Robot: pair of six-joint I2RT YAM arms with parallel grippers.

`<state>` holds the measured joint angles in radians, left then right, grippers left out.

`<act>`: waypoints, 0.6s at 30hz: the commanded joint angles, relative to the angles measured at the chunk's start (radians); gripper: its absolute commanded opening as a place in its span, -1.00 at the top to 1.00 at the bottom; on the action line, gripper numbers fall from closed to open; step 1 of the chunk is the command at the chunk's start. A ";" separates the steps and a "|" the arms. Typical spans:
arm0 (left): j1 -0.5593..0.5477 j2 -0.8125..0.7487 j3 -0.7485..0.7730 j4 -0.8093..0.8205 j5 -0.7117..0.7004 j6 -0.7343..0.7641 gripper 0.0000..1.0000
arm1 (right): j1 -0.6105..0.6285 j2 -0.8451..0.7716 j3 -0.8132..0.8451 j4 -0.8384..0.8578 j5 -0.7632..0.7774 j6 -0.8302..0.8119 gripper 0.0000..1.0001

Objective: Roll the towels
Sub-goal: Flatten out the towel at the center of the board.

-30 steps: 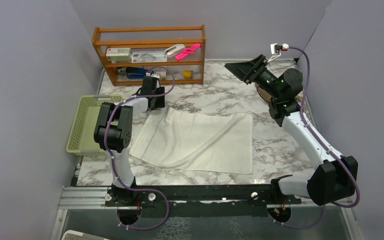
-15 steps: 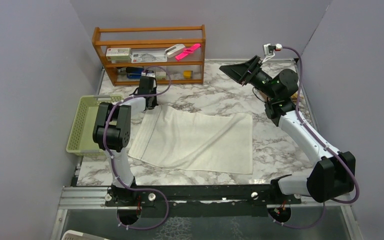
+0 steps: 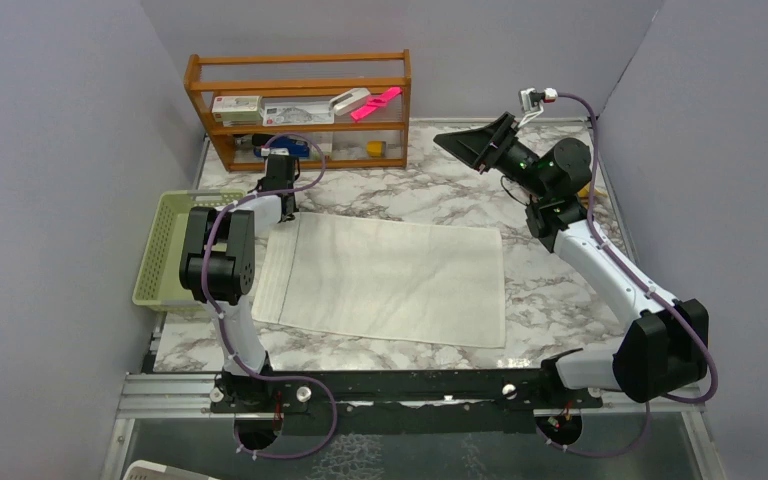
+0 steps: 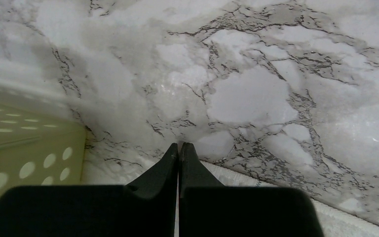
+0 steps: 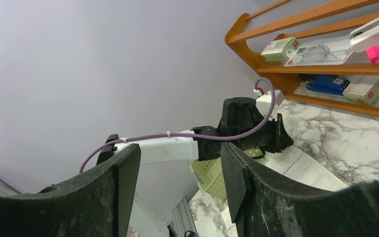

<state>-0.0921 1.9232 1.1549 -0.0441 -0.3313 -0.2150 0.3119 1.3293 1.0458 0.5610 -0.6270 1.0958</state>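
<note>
The white towel (image 3: 390, 275) lies spread flat on the marble table, its long side running left to right. My left gripper (image 3: 283, 207) is at the towel's far-left corner, shut on the towel's edge. In the left wrist view its fingers (image 4: 178, 146) meet with no gap and the towel's rim (image 4: 256, 178) runs under them. My right gripper (image 3: 457, 142) hangs open in the air over the far right of the table, with nothing between its fingers (image 5: 177, 160). A sliver of yellow cloth (image 3: 586, 190) shows behind the right arm.
A pale green basket (image 3: 165, 250) stands at the table's left edge, close to the left gripper. A wooden shelf (image 3: 300, 105) with boxes and small tools stands against the back wall. Grey walls enclose the table on three sides.
My left gripper shut on the towel's far-left corner and drew it left. The towel went from rumpled to flat. My right gripper moved slightly left.
</note>
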 commanded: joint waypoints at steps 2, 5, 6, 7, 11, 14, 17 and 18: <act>0.008 -0.072 -0.026 -0.013 -0.070 -0.025 0.42 | 0.006 0.017 0.014 0.025 -0.039 0.045 -0.23; 0.007 -0.118 -0.049 -0.011 -0.094 -0.038 -0.46 | 0.006 0.048 0.026 0.041 -0.077 0.074 -0.23; 0.008 -0.142 -0.059 -0.009 -0.097 -0.046 -0.54 | 0.011 0.051 0.030 0.042 -0.075 0.074 -0.23; 0.006 -0.172 -0.077 0.000 -0.093 -0.053 -0.58 | 0.017 0.049 0.033 0.039 -0.067 0.067 -0.23; 0.005 -0.294 -0.159 0.035 -0.053 -0.093 -0.67 | 0.043 0.025 0.036 -0.006 -0.012 0.033 -0.24; 0.001 -0.350 -0.200 0.038 -0.026 -0.110 -0.70 | 0.052 0.034 0.036 -0.001 -0.014 0.045 -0.24; -0.005 -0.391 -0.228 0.037 -0.015 -0.122 -0.73 | 0.074 0.053 0.040 -0.008 -0.009 0.045 -0.24; -0.008 -0.402 -0.236 0.039 -0.003 -0.132 -0.74 | 0.083 0.060 0.041 -0.022 -0.013 0.031 -0.23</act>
<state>-0.0921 1.5719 0.9615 -0.0261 -0.3782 -0.3031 0.3683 1.3746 1.0466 0.5602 -0.6544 1.1461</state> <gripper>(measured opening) 0.859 0.617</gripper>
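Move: The left hand, shut, is on the towel's far left corner, about 1 cm below its finger point. The towel's middle lies some 24 cm to this hand's right and 15 cm back; the green basket about 22 cm left and 8 cm back; the shelf rack about 17 cm ahead, 4 cm right and 10 cm up. From the idle right hand, that corner lies roughly 33 cm left, 13 cm ahead and 39 cm below. Open the left gripper wide to let go of the towel's far left corner, easing it back about 1 cm, then lift clear some 8 cm while drawing back to about 4 cm in all, the fingers tipping up around 10 degrees. Meanwhile let the right hand, still open and high, drift about 3 cm left and down. ##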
